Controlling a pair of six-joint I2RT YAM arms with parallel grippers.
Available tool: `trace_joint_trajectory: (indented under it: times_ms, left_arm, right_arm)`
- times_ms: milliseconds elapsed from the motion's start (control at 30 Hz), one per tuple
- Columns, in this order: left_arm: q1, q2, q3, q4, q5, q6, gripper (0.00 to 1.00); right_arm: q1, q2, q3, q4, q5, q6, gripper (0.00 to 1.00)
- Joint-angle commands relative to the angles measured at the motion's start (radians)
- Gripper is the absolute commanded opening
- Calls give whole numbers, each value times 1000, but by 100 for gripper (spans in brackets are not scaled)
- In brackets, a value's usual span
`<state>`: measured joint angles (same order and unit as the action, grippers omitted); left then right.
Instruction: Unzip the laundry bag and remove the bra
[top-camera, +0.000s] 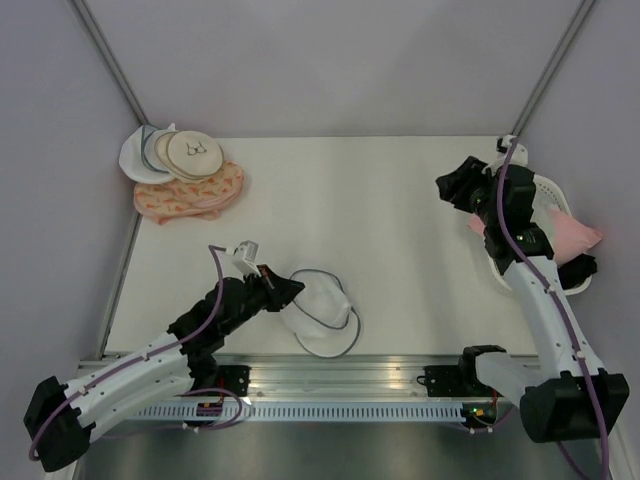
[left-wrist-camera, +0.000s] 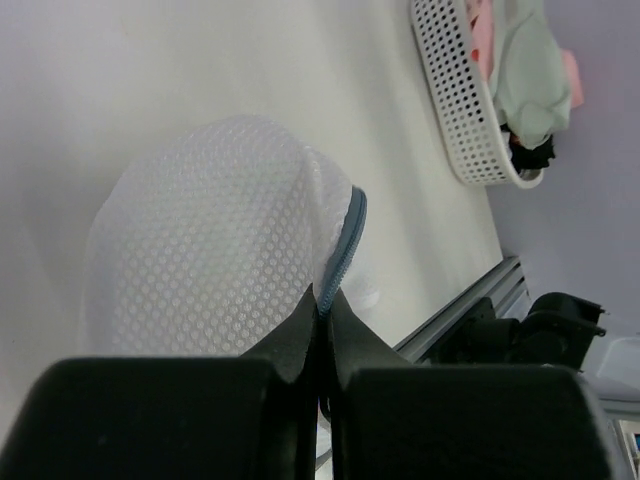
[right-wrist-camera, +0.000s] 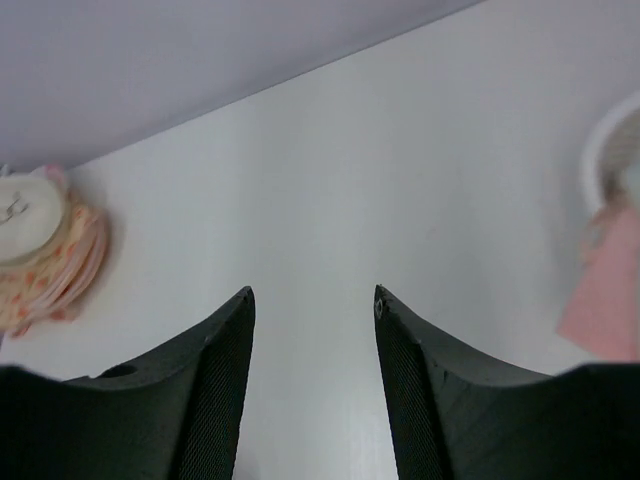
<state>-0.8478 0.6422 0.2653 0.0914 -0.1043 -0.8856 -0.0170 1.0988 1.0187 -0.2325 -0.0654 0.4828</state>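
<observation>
The laundry bag (top-camera: 322, 312), a white mesh pouch with a grey-blue zipper round its rim, lies near the table's front edge. My left gripper (top-camera: 288, 290) is shut on its left edge. In the left wrist view the closed fingertips (left-wrist-camera: 305, 315) pinch the zipper tape, and the mesh dome (left-wrist-camera: 210, 230) bulges just beyond them. The pale mint-green bra (left-wrist-camera: 533, 70) lies in the white basket (left-wrist-camera: 455, 120) at the far right. My right gripper (top-camera: 455, 186) hangs open beside that basket, above bare table. Nothing is between its fingers (right-wrist-camera: 225, 350).
The basket (top-camera: 500, 262) also holds a pink garment (top-camera: 575, 235) and a black one (top-camera: 577, 270). Stacked cream and white discs (top-camera: 180, 152) rest on a pink patterned round bag (top-camera: 190, 195) at the back left. Grey walls close in the table.
</observation>
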Motion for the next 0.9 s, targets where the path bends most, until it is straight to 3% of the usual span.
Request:
trace_joint_trajectory:
  times_ms: [0, 300, 467, 633, 700, 767, 867]
  left_arm:
    - [4, -44, 93, 45, -52, -13, 2]
    - [6, -7, 284, 7, -26, -4, 2]
    - [4, 77, 385, 56, 14, 11, 2]
    - [6, 175, 434, 246, 72, 19, 2]
    - [7, 166, 407, 267, 26, -13, 2]
    - [16, 99, 263, 411, -38, -48, 2]
    - [33, -52, 63, 469, -177, -127, 2]
  right_arm:
    - [129, -86, -60, -82, -74, -55, 57]
    - [414, -224, -354, 11, -224, 22, 57]
    - [457, -309, -413, -7, -78, 28, 59]
    - [457, -317, -358, -119, 119, 31, 60]
    - [457, -312, -355, -128, 133, 27, 60]
    - [457, -309, -359, -133, 150, 14, 60]
    - [457, -297, -377, -126, 150, 2, 60]
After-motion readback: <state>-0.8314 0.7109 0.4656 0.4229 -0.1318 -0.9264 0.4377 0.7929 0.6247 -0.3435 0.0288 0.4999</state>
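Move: Off to the open right hand's left, about 26 cm away, some 22 cm back and 20 cm lower, is the laundry bag. The basket, with the pale bra in it, is about 19 cm to that hand's right, 4 cm back and 21 cm below. The left hand already pinches the bag by its zip edge; the bag's middle hangs about 5 cm to its right, 3 cm back and 7 cm below. Lifting the laundry bag by its pinched zip edge, the left hand rises about 16 cm and tips its fingers up some 25 degrees to near level, grip kept. The right hand, open and empty, swings away from the basket, left, back and down about 15 cm each towards the bag, turning counter-clockwise, then eases some 4 cm back to the right, short of touching. ##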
